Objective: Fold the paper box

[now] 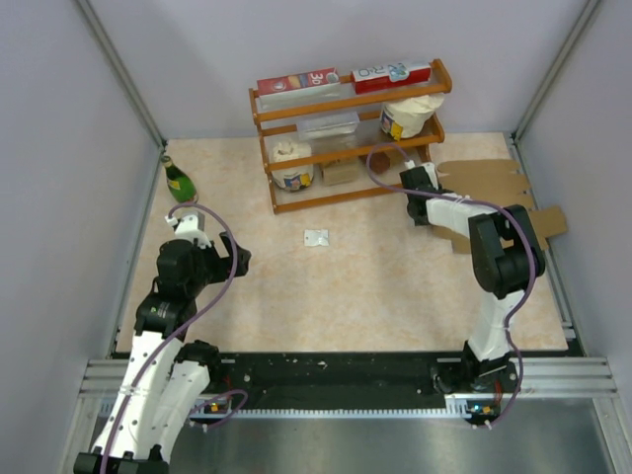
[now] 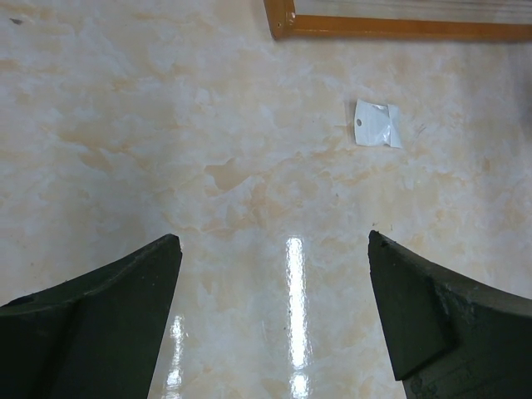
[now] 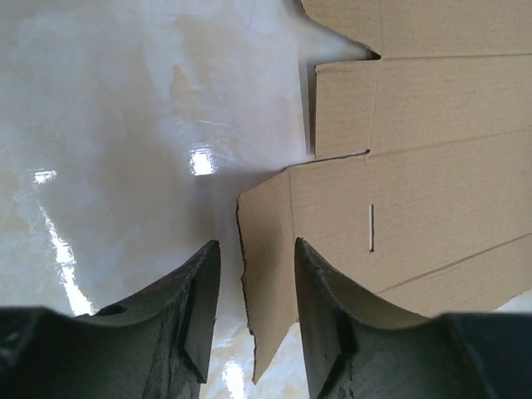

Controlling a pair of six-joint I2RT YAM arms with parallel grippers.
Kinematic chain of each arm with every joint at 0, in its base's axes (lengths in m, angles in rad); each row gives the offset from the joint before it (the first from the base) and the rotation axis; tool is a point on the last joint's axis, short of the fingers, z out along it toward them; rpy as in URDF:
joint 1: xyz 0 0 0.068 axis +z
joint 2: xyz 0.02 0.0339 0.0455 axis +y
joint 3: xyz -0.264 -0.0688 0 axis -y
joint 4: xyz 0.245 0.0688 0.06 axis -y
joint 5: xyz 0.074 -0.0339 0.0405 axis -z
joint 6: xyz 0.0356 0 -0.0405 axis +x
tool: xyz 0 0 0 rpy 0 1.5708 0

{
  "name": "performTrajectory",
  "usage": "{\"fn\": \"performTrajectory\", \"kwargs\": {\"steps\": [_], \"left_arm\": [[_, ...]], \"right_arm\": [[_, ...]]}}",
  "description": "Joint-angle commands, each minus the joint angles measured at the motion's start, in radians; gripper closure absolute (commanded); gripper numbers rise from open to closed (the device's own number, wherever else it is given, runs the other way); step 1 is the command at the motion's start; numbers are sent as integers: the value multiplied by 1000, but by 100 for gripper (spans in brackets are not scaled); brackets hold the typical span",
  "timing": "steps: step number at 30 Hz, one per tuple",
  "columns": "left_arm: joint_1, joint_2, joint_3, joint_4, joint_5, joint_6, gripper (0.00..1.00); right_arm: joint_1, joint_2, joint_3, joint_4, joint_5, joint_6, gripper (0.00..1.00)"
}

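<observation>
The paper box (image 1: 499,183) is a flat brown cardboard sheet with flaps and notches, lying at the table's right side by the wall. In the right wrist view an end flap of the paper box (image 3: 399,191) reaches between the fingers of my right gripper (image 3: 256,245). The jaws stand partly apart around the flap's edge, with a gap still showing on the left side. From above, my right gripper (image 1: 415,183) sits at the sheet's left edge. My left gripper (image 1: 240,259) hovers over bare table at the left, and its wrist view shows the left gripper (image 2: 274,241) wide open with nothing in it.
A wooden shelf (image 1: 346,138) at the back holds tubs, with red printed cartons (image 1: 296,81) on top. A green bottle (image 1: 179,181) stands at the back left. A small white scrap (image 1: 316,238) lies mid-table, the same white scrap (image 2: 376,125) ahead of my left fingers.
</observation>
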Motion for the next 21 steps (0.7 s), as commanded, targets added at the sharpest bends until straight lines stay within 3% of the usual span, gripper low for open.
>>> {"fn": "performTrajectory", "kwargs": {"steps": [1,4,8,16,21], "left_arm": [[-4,-5,13,16,0,10,3],[-4,1,15,16,5,10,3],[-2,12,15,16,8,8,3],[-2,14,12,19,3,8,3],[0,15,15,19,8,10,3]], "right_arm": [[14,1,42,7,39,-15,62],[14,-7,36,-5,37,-1,73],[15,-33,18,-35,32,42,99],[15,-158,-64,-143,68,175,100],[35,-296,-169,-225,-10,266,100]]}}
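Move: The paper box's raised end flap stands between the right hand's half-open fingers, its middle about 1 cm below the hand point. The flat box blank stretches off that hand's right, its middle roughly 16 cm right, 5 cm ahead and 4 cm below. The shelf's near right corner lies some 10 cm ahead and 1 cm right, about 3 cm below. From the left hand the flap is some 47 cm right, 18 cm ahead and 15 cm below. The upright end flap is pinched as the right fingers shut fully on it from about half open, the hand barely shifting meanwhile. Still gripping it, the hand then draws back towards the base about 5 cm, speeding up, with a small rise and drift right of some 1.5 cm each, turning roughly 5 degrees clockwise. ##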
